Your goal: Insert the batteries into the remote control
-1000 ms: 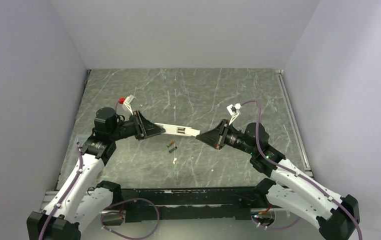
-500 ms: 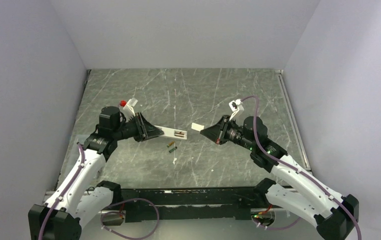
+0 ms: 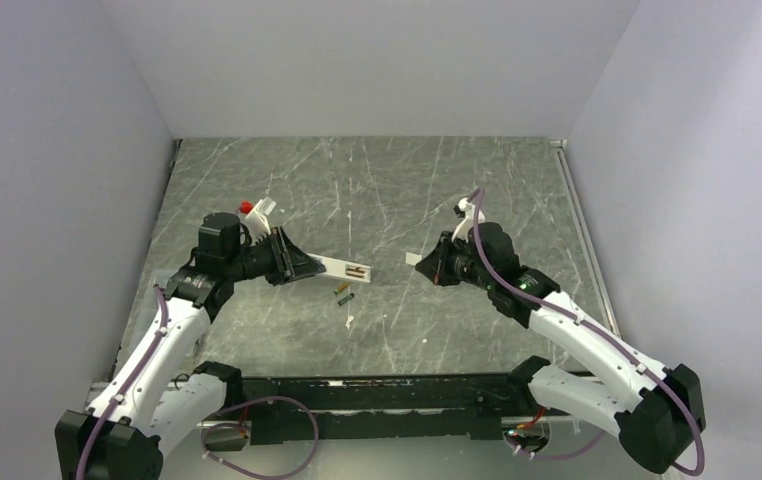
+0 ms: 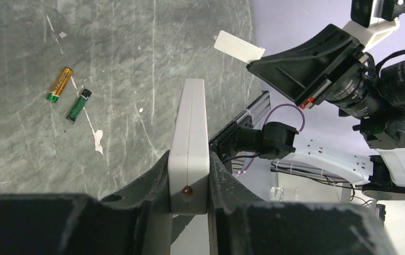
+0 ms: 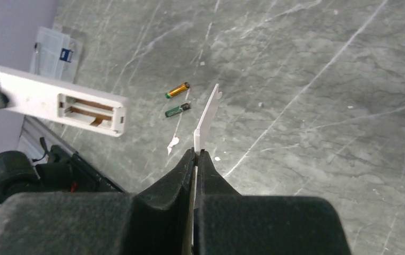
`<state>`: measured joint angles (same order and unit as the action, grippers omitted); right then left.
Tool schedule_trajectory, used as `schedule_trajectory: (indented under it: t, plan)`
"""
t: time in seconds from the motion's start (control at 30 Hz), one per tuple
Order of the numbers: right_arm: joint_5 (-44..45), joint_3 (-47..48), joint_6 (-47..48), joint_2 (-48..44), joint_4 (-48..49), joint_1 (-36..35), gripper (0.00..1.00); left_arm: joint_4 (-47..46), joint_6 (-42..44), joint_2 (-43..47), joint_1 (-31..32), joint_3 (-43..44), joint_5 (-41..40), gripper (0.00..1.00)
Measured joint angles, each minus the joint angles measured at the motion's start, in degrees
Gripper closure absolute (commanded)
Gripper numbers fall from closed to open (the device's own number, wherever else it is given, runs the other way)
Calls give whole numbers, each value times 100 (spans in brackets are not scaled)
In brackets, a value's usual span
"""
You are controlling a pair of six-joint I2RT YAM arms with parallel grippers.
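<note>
My left gripper (image 3: pixel 315 264) is shut on one end of the white remote control (image 3: pixel 343 266), holding it level above the table with its battery bay (image 5: pixel 89 109) open and empty. In the left wrist view the remote control (image 4: pixel 190 133) sits edge-on between the fingers (image 4: pixel 188 159). My right gripper (image 3: pixel 427 265) is shut on the thin white cover piece (image 5: pixel 207 119), held clear of the remote to its right. The batteries lie side by side on the table below the remote's free end: the orange-gold one (image 5: pixel 177 90) and the green one (image 5: pixel 177 110).
A small white scrap (image 3: pixel 349 321) lies on the marble table just in front of the batteries. A clear plastic box (image 5: pixel 57 48) lies on the table by its left edge. Grey walls close in the left, back and right sides.
The cover piece has come off the remote. My right gripper has carried it off to the right, and my left gripper has kept the remote about where it was.
</note>
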<state>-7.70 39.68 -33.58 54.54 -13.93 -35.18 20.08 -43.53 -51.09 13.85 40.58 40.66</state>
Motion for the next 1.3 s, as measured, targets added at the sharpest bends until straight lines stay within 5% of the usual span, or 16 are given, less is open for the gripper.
schedule_trajectory:
  t: [0.4, 0.87, 1.3]
  plan:
    - [-254, -472, -380, 848, 584, 780, 100, -13, -20, 9, 0, 0, 52, 100]
    - [-931, -1379, -1622, 2072, 2566, 1998, 100, -17, -28, 179, 0, -7, 66, 100]
    - [-1292, -1425, -2184, 3174, 3786, 2216, 96, -17, -44, 188, 0, -7, 63, 100]
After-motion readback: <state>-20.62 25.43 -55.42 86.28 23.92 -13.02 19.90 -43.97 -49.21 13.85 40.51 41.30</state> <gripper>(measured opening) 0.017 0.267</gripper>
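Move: The right gripper, with the battery cover in its fingers, is headed for bare table about 10 cm ahead, 4 cm to its right and 17 cm below. The two batteries lie on the table 17 cm to its left, the orange one some 3 cm ahead and the green one level with it. The remote's open battery compartment is 13 cm to its left, 1 cm back, at about its height. From the left gripper, that bare patch is roughly 12 cm ahead, 23 cm right and 20 cm down. Lower the right gripper about 14 cm, pushing out forward some 8 cm and drifting 5 cm right as it sinks, away from the remote and down towards the empty tabletop. Keep the battery cover pinched in the shut fingers, and roll the wrist some 35 degrees about the finger line so the left side rises; slow down near the table. ##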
